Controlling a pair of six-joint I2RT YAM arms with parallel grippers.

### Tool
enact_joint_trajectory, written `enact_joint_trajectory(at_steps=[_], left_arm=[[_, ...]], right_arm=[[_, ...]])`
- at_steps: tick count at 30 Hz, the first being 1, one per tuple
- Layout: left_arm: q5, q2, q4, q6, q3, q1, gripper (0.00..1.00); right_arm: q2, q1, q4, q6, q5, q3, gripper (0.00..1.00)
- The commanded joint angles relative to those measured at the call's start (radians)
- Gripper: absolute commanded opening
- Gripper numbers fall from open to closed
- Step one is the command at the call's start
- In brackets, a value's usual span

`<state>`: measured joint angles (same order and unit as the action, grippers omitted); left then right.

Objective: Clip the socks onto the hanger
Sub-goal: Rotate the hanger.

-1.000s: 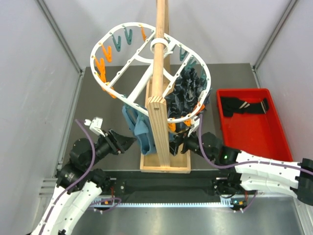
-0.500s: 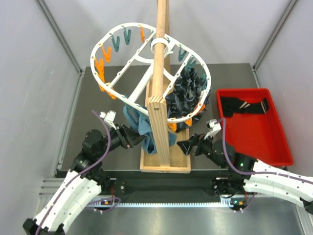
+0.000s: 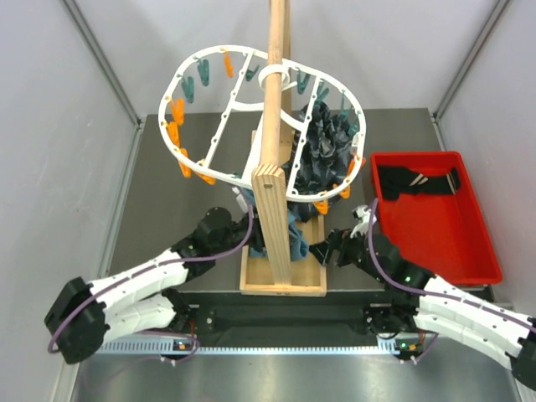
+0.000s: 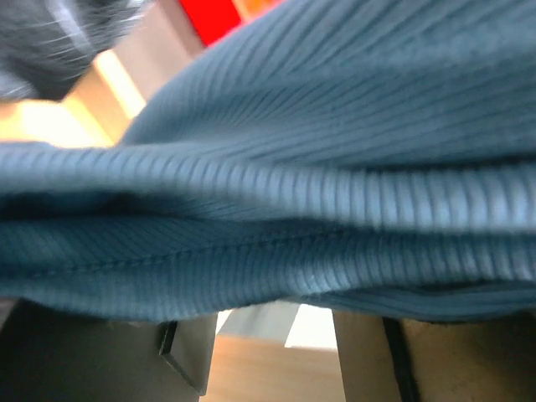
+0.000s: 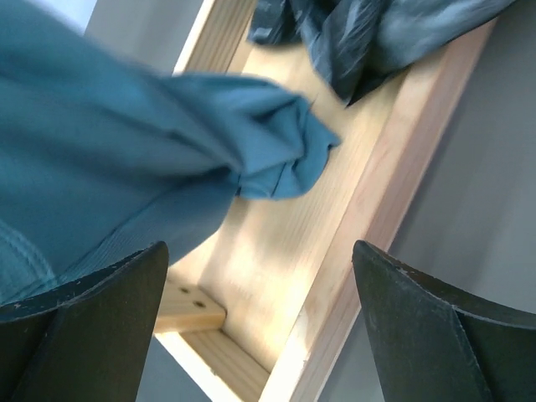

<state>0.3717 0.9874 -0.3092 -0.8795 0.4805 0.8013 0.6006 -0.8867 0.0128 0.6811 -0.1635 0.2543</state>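
Observation:
The white oval hanger (image 3: 221, 126), rimmed with orange and teal pins, hangs tilted on the wooden pole (image 3: 272, 126). Black socks (image 3: 416, 181) lie in the red bin (image 3: 435, 239) at the right, with neither gripper near them. My left gripper (image 3: 243, 219) is pushed in at the pole's left side against a teal ribbed cloth (image 4: 268, 167). That cloth fills the left wrist view and covers the fingertips, while the finger bases stand apart. My right gripper (image 3: 322, 249) is open over the wooden base (image 5: 335, 218) with nothing between its fingers (image 5: 84, 322).
A dark patterned navy fabric bunch (image 3: 322, 155) hangs from the hanger's right side, its end reaching the base (image 5: 368, 33). The teal cloth (image 3: 289, 239) droops beside the pole into the wooden base tray (image 3: 280, 285). Grey walls close in on both sides.
My left arm swung right, in under the hanger and up to the teal cloth at the pole. The hanger turned and tilted. My right arm pulled back from under the hanger, then held still.

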Motion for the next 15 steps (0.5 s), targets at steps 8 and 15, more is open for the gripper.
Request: enact_joint_trajectory(at_steps=[8,15], left_arm=[[-0.036,0.200,-0.243,0.027,0.164,0.099,0.56],[-0.042,0.215,-0.255,0.028,0.182,0.105,0.56]], right_arm=[[0.093,0.035,0.344,-0.095,0.266,-0.012,0.91],[0.041,0.035,0.464,-0.120,0.315,-0.078,0.90]])
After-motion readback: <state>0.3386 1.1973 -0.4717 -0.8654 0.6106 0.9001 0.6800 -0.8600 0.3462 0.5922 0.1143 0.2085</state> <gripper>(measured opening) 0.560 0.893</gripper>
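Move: The blue sock hangs against the left fingertips, its middle about 4 cm to the left hand's right, 1 cm ahead and a couple above. The wooden post is some 8 cm back from that hand and 3 cm to its right. From the right hand, the blue sock's middle is roughly 10 cm left, 4 cm ahead and 3 cm up; the dark crinkled bundle hangs about 14 cm ahead, 1 cm to its right and some 5 cm higher. Half-open left fingers, already against the blue sock's cuff, keep pushing it to the right behind the post for about 5 cm, rising a little and easing to a stop. Meanwhile the wide-open right hand closes in on the sock from the other side, about 4 cm left and, after a slight dip, nearly as far up, swinging some 15 degrees counter-clockwise and tipping upward. ##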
